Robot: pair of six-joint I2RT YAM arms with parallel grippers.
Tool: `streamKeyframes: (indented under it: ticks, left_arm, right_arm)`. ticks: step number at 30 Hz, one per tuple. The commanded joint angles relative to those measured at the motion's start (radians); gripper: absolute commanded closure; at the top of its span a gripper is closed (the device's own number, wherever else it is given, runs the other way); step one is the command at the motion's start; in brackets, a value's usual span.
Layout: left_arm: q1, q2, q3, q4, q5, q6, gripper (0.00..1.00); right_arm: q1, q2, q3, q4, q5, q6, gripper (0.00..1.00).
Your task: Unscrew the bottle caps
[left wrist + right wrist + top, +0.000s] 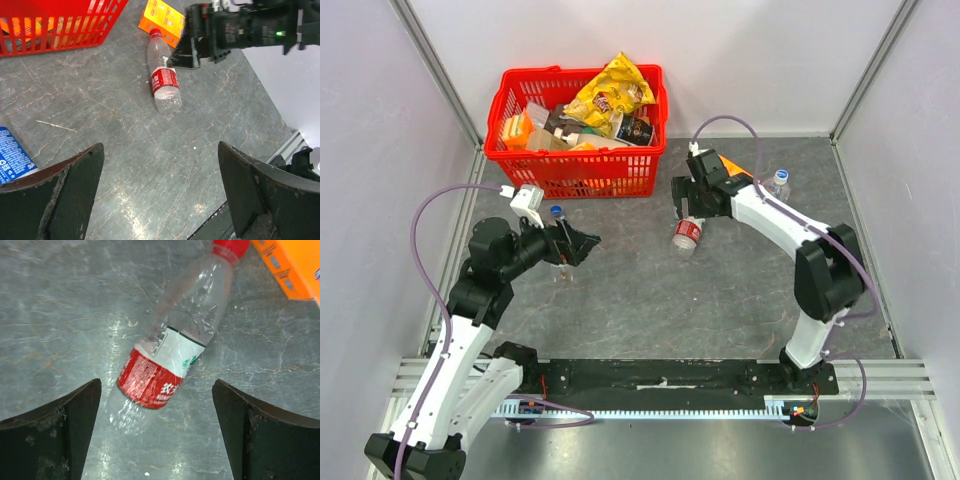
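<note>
A red-labelled bottle lies on its side mid-table, its red cap pointing toward the orange box. My right gripper hovers open just above it; in the right wrist view the bottle reaches down between the wide-spread fingers, apart from both. A blue-capped bottle stands by my left gripper, and its blue label shows at the left edge of the left wrist view. The left gripper is open over bare table. A third bottle with a pale cap stands at the right.
A red basket full of snack packs stands at the back. An orange box lies under the right arm, close to the lying bottle's cap. Metal frame posts and white walls close in the table on the left, right and back.
</note>
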Motion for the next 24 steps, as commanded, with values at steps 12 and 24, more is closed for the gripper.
streamKeyframes:
  ticks: [12,24]
  left_arm:
    - [0.001,-0.082,-0.050,0.024,0.083,0.023,0.00]
    - [0.001,-0.077,-0.047,0.010,0.172,0.015,0.00]
  right_arm:
    - [-0.007,0.232,0.029,0.024,0.025,0.087,0.22]
    - [-0.032,-0.044,-0.234,0.151,-0.063,0.097,0.64]
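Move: The red-capped bottle lies on its side, its middle roughly 3 cm ahead of the right hand, 1 cm to its right and 10 cm below, cap end pointing outward. The orange box is about 10 cm ahead and 8 cm to the right of this hand. The upright water bottle stands some 5 cm ahead and 15 cm to the hand's right. From the left hand, the red-capped bottle is about 18 cm ahead, 18 cm right and 23 cm below. Around the red-capped bottle's label the right hand sinks, open and almost straight down, by about 9 cm, its fingers tipping some 10 degrees more steeply downward. Near the bottom they close to under half open and pinch both sides at the label, the hand then easing back and slightly right. The left hand, still wide open, drifts back about 2 cm. ##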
